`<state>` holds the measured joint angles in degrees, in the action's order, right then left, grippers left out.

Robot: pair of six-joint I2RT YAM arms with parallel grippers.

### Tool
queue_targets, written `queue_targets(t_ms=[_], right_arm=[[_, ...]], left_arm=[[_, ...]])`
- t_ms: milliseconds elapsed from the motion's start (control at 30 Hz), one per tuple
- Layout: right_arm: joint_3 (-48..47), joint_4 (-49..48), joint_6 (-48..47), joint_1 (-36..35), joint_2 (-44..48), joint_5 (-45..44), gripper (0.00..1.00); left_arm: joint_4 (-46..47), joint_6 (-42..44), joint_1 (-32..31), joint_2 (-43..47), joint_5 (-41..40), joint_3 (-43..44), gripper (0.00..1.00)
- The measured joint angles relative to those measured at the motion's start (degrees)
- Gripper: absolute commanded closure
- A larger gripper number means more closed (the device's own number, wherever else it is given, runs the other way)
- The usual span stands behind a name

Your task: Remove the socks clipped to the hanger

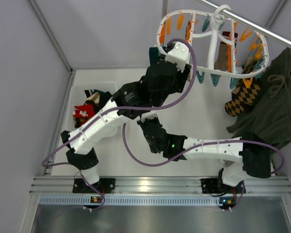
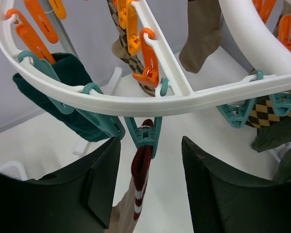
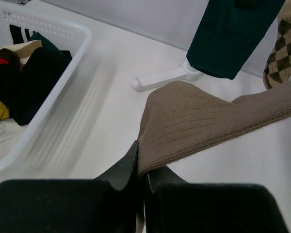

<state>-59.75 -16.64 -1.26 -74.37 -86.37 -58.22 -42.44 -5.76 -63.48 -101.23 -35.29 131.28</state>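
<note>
The white oval hanger (image 1: 211, 73) hangs from a rail at the top right, and its rim (image 2: 136, 104) fills the left wrist view. My left gripper (image 2: 150, 187) is raised under that rim, open, its fingers either side of a teal clip (image 2: 144, 136) that pinches a red white-striped sock (image 2: 140, 170); neither finger touches it. A dark teal sock (image 2: 63, 97), argyle socks (image 2: 123, 48) and a tan sock (image 2: 203, 34) also hang from clips. My right gripper (image 3: 143, 170) is shut on a brown ribbed sock (image 3: 208, 121), which stretches up and right out of view.
A white basket (image 1: 80, 92) at the left holds several socks; its rim (image 3: 82, 36) shows in the right wrist view. A dark green drawstring garment (image 1: 276, 97) hangs from the metal rail (image 1: 262, 26). A white stand foot (image 3: 165, 77) lies on the table.
</note>
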Motion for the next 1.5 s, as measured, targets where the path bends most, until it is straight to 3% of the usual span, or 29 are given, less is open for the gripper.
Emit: queue_targets(t_ms=[267,667,767,900,1000,1067,1300,1500], right_arm=[[0.1,-0.8,-0.3,-0.5,0.8,0.3,1.00],[0.1,-0.9,-1.4,-0.9,1.0,0.7,1.00],[0.1,-0.9,-1.4,-0.9,1.0,0.7,1.00],[0.1,-0.9,-1.4,-0.9,1.0,0.8,1.00],[0.2,-0.9,-1.3,-0.9,1.0,0.8,1.00],[1.0,-1.0,-1.3,-0.9,1.2,0.8,1.00],[6.0,-0.9,-0.7,-1.5,3.1,0.2,1.00],[10.1,-0.7,1.5,-2.0,6.3,-0.5,1.00]], left_arm=[[1.8,1.2,1.7,-2.3,-1.0,0.0,0.43],[4.4,1.3,5.0,-3.3,4.0,1.0,0.45],[5.2,1.5,4.9,-3.9,4.5,1.0,0.49],[5.6,1.7,5.0,-4.5,4.7,1.0,0.64],[5.8,1.9,5.1,-4.5,4.7,1.0,0.69],[6.0,2.1,5.1,-4.5,4.6,1.0,0.82],[6.0,2.1,5.6,-4.5,4.6,1.0,1.00],[6.0,2.1,5.8,-4.5,4.3,1.0,1.00]])
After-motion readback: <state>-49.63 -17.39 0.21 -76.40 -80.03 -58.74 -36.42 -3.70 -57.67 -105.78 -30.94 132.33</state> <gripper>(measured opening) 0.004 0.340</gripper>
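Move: The teal clip pinching the brown sock's red cuff sits just past the left fingertips, about 4 cm ahead, 1 cm right and 1 cm lower. Some 3 cm beyond that clip and 2 cm higher is an orange clip on the crossbar; the dark green sock hangs about 4 cm farther out than the teal clip and 7 cm to its left. From the right hand, shut on the sock's toe, the teal clip is about 5 cm ahead, 15 cm right and 16 cm up. The left fingers close on the teal clip just under the hanger's rim and pinch it, after easing about 4 cm forward half open, then slightly right, with hardly any wrist turn; they keep their hold while creeping on a little. The right hand keeps the sock's toe gripped and, after a small rise and a wait, draws it down and to the right, some 3–4 cm each, and slightly back. ##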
